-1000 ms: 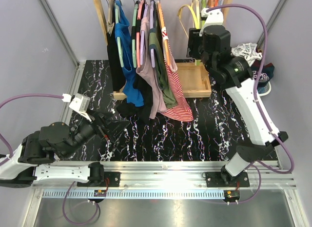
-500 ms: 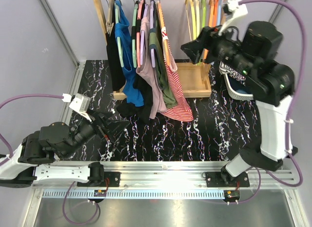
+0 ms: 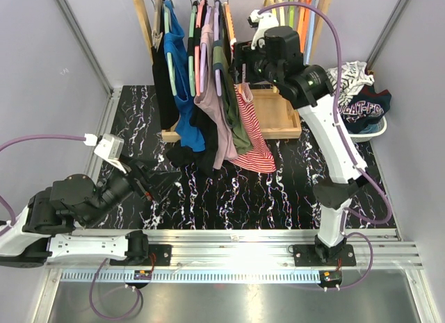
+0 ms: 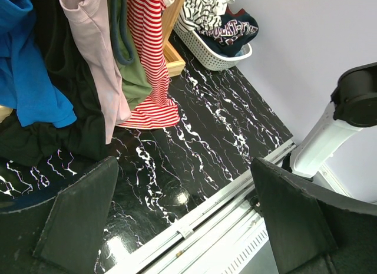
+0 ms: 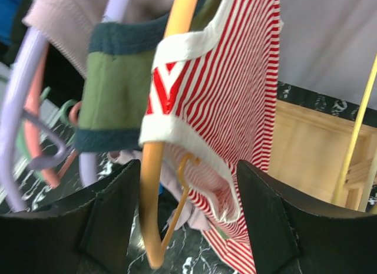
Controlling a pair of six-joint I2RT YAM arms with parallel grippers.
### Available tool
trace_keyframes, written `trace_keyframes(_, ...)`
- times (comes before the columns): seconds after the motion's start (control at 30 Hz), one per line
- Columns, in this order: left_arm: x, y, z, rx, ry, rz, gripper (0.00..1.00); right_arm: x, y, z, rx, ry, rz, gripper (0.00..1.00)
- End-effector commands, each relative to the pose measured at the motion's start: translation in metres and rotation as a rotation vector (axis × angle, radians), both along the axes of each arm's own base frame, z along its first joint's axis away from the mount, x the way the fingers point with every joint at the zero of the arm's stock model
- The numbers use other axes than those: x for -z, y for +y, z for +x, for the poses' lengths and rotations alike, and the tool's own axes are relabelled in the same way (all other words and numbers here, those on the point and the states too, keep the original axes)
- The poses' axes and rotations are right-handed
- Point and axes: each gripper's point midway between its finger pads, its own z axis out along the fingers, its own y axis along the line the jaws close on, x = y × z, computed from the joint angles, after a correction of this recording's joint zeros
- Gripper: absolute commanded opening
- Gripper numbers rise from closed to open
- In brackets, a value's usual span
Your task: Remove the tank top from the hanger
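The red-and-white striped tank top [image 3: 254, 139] hangs on an orange hanger [image 3: 233, 38], the rightmost garment on the rail. My right gripper [image 3: 240, 63] is up at its shoulder and stands open. In the right wrist view its black fingers [image 5: 112, 212] stand apart on either side of the hanger's orange arm [image 5: 153, 185] and the white-trimmed strap [image 5: 194, 150], with gaps on both sides. My left gripper [image 3: 163, 178] is held high over the table's near left, open and holding nothing [image 4: 182, 221]. From there the tank top's hem [image 4: 150, 68] shows far ahead.
Blue, black, pink and green garments [image 3: 201, 94] hang left of the tank top. Bare yellow, green and orange hangers [image 3: 295, 10] fill the rail's right end. The wooden rack base [image 3: 278, 114] sits behind. A white basket of clothes [image 3: 361, 101] stands at the right.
My right arm has swung left from the bare hangers to the striped tank top's hanger, with its jaws now wider. The left arm has not moved.
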Motion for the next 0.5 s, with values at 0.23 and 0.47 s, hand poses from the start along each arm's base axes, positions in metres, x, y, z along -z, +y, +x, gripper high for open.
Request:
trace_keyframes(0.23, -0.014, 0.012, 0.003, -0.027, -0.021, -0.072, 0.99, 0.003, -0.005, 0.047, 0.206, -0.123, -0.069, 0.28)
trace_keyframes(0.47, -0.014, 0.018, 0.002, -0.034, -0.017, -0.094, 0.99, -0.058, -0.022, 0.026, 0.219, -0.271, 0.005, 0.00)
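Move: From the open right hand, the lower near end of the orange hanger is about 5 cm ahead, 1 cm to the left and 2 cm below. The red-striped tank top hangs from it, its middle some 8 cm ahead, 2 cm right and 18 cm down; the green top is 5 cm ahead, 5 cm left and 12 cm lower. From the left hand, that hanger end is roughly 33 cm ahead, 17 cm right and slightly higher. The right fingers close from wide open and pinch the near end of the orange hanger just below the red-striped strap. To get there the hand pushes forward about 4 cm and sinks some 3 cm, the wrist turning about 10 degrees clockwise and its left side dipping slightly; it then all but stops with the hanger gripped. ##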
